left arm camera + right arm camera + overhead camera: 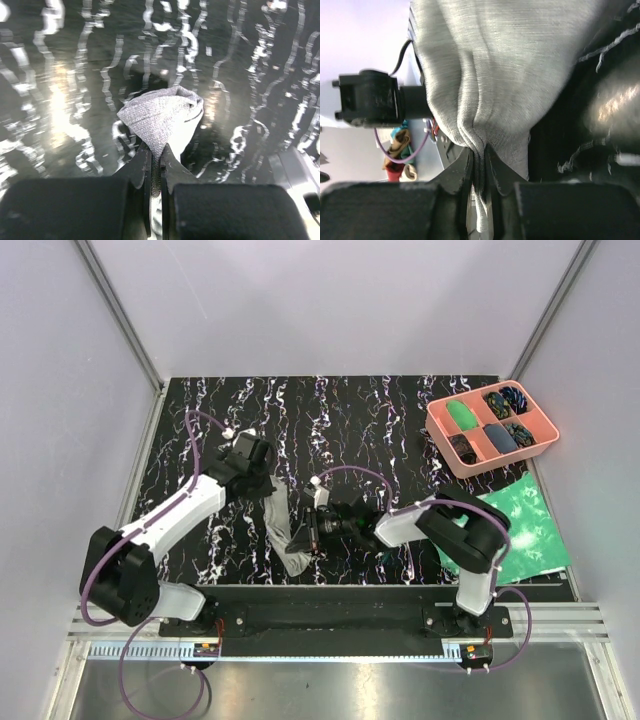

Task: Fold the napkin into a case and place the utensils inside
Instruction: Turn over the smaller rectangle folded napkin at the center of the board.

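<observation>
The light-grey napkin [284,528] hangs as a crumpled strip between my two grippers, over the middle of the black marbled mat, and has no flat case shape. My left gripper [268,488] is shut on its upper end. In the left wrist view the bunched napkin [162,117] bulges out ahead of the left gripper [156,156], whose jaws pinch it. My right gripper [313,530] is shut on the lower part. In the right wrist view, folds of the napkin [490,70] run down into the right gripper [479,154]. The utensils are out of view.
A pink compartmented tray [436,426] with dark and green items stands at the back right. A green-and-white mottled sheet [520,525] lies on the right, partly under the right arm. The black marbled mat [350,420] covers the table between grey walls.
</observation>
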### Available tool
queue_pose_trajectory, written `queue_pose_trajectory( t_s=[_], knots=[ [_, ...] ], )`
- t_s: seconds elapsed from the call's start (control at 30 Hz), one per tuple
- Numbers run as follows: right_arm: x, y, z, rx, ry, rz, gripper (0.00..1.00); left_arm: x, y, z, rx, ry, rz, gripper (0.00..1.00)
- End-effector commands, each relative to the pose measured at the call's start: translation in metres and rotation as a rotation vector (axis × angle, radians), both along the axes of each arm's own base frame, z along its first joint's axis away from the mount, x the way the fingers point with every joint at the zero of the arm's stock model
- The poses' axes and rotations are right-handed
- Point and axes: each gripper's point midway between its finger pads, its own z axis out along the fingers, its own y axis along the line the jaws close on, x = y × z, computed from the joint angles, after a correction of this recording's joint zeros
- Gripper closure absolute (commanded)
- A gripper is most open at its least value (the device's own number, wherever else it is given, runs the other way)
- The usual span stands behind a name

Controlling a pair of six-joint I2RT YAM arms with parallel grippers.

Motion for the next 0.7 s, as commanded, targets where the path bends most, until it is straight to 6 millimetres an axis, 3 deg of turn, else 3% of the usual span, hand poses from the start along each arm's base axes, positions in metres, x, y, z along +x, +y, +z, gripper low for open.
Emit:
queue_pose_trajectory(
  t_s=[0.0,0.07,0.1,0.23,0.37,0.4,0.47,0.5,0.67],
  knots=[
    [0.008,0.025,0.012,0.144,0.059,0.026,0.82,-0.002,0.028,0.014,0.159,-0.014,0.081,1.0],
    [0.009,0.032,0.015,0.187,0.073,0.038,0.77,0.0,0.032,0.016,0.226,-0.018,0.106,1.0],
    [0.009,0.033,0.007,0.172,0.089,0.037,0.75,-0.001,0.03,0.009,0.251,0.005,0.103,1.0],
    [0.011,0.03,-0.003,0.101,0.073,0.039,0.53,0.008,0.028,0.006,0.379,0.02,0.124,1.0],
    [0.015,0.004,-0.012,-0.015,0.047,-0.026,0.38,0.019,0.016,0.009,0.446,0.022,0.173,1.0],
    [0.016,-0.001,-0.013,-0.024,0.049,-0.034,0.38,0.017,0.013,0.003,0.473,0.046,0.165,1.0],
    [0.014,-0.015,-0.015,-0.049,0.055,-0.057,0.36,0.025,0.009,0.008,0.49,0.026,0.203,1.0],
    [0.015,-0.021,-0.016,-0.064,0.052,-0.074,0.35,0.023,0.008,-0.001,0.53,0.059,0.198,1.0],
    [0.01,-0.046,-0.027,-0.151,-0.013,-0.094,0.22,0.04,-0.012,0.0,0.586,0.073,0.239,1.0]
  ],
)
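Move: Each hand has one end of the napkin strip. Its near end lies about 4 cm back, 1 cm right of and 4 cm below the right hand; its middle is some 5 cm ahead and 2 cm left. From the left hand, that near end is about 16 cm back, 5 cm right and 8 cm down, the middle 7 cm back and 2 cm right. The utensils lie some 22 cm right of the right hand and 2 cm back. Down and left first, the right hand lowers the napkin's near part about 3 cm to the board, its fingers opening wide to let go, then draws back right nearly 5 cm. The left hand keeps its pinch on the far end, edges left, then swings forward and right while sinking slightly, rolling some 30 degrees so its left side rises. ##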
